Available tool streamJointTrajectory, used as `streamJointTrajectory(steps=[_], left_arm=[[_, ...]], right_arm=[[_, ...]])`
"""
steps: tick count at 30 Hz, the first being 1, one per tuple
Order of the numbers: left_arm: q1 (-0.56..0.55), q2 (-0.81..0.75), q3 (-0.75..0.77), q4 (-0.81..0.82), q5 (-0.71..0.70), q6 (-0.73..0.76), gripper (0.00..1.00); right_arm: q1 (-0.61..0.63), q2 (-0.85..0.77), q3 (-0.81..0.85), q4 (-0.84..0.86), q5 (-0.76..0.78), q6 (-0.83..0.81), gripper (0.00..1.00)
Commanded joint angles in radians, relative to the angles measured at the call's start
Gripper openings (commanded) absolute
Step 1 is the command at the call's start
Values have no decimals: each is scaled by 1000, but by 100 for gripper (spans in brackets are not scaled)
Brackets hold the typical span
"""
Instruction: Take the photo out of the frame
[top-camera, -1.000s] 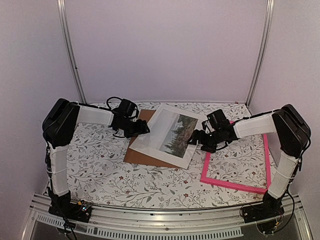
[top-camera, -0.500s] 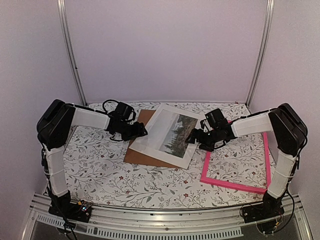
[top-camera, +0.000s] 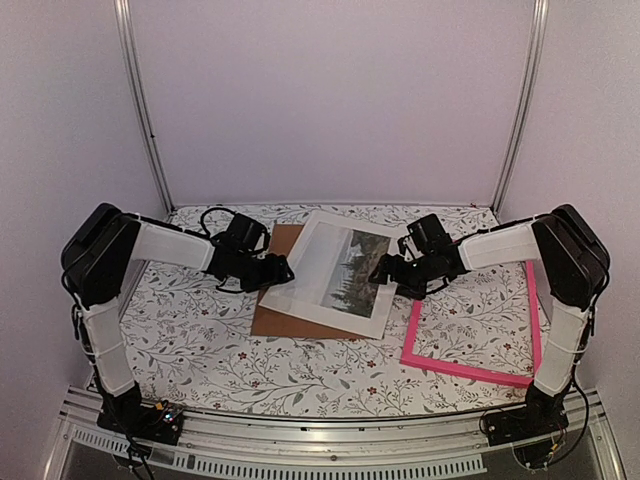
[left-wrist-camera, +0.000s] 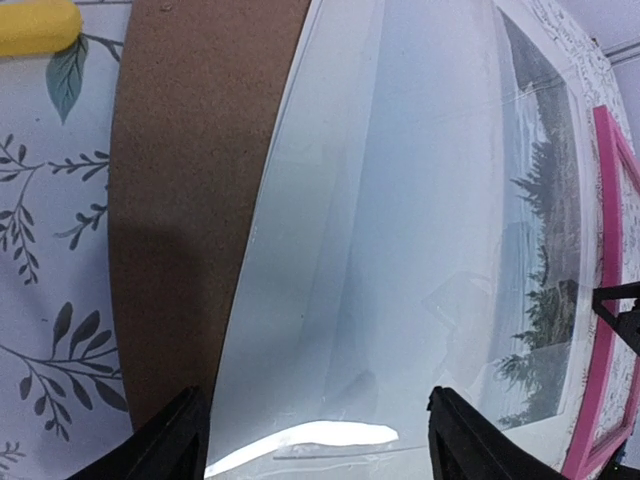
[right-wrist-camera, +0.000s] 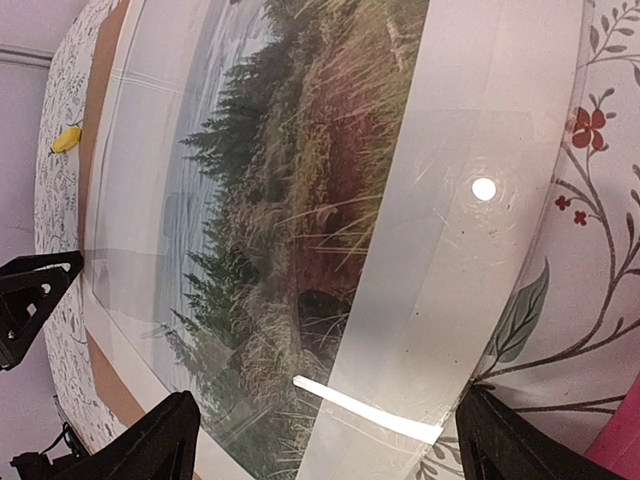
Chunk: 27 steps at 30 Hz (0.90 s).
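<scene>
The photo (top-camera: 335, 268), a white-bordered landscape with a glossy surface, lies on a brown backing board (top-camera: 268, 322) mid-table. The pink frame (top-camera: 465, 370) lies flat on the table to its right, with no photo in it. My left gripper (top-camera: 283, 270) is open at the photo's left edge. In the left wrist view the photo (left-wrist-camera: 400, 250) fills the space between the left gripper's (left-wrist-camera: 318, 450) spread fingers. My right gripper (top-camera: 380, 272) is open at the photo's right edge. The right wrist view shows the right gripper (right-wrist-camera: 320, 440) over the white border of the photo (right-wrist-camera: 300, 200). Neither holds anything.
The table wears a floral cloth (top-camera: 200, 340). A small yellow object (left-wrist-camera: 35, 25) lies on it beyond the board's left side. Metal posts (top-camera: 140, 100) and pale walls enclose the back and sides. A pink corner of the frame (right-wrist-camera: 622, 450) sits just right of my right gripper.
The left arm has swung lower and leftward, its gripper sliding slightly nearer along the photo's left edge. The right gripper has crept left toward the photo. Both have stayed open.
</scene>
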<state>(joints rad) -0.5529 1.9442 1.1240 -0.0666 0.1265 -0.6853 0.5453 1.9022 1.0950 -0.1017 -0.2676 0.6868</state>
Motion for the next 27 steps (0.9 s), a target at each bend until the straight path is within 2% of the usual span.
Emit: streamJointTrajectory(steps=[1,16,27], left_arm=[[-41,-20,-61,-89,16,-36,77],[-113,-144,-186,-83,4,-101,77],[-119,-185,-208,-94,7,-102,77]], right_arm=[[8,31,27,-34,-1,-22,92],[8,31,59,-56,-29,-54,92],[8,22,84,-72,-34,-63,92]])
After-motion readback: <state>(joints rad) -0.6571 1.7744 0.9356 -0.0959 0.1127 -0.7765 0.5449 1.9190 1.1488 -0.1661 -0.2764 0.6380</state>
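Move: The photo lies flat under its clear sheet between the hands, its middle about 13 cm right of the left gripper and 2 cm farther out, about 1 cm below. From the right gripper it is roughly 10 cm left and 3 cm ahead. The brown backing board beneath is centred some 10 cm right of the left gripper and 1 cm back; the yellow-handled tool is about 6 cm left and 8 cm ahead of that gripper. The pink frame's middle is about 16 cm right of the right gripper, 8 cm back. Bring the left gripper straight back about 7 cm, low and level, easing off at the end, its open fingers staying at the photo's left edge so that side is dragged towards the base. Keep the right gripper in place, open, at the right edge, as the point the photo swings around. ##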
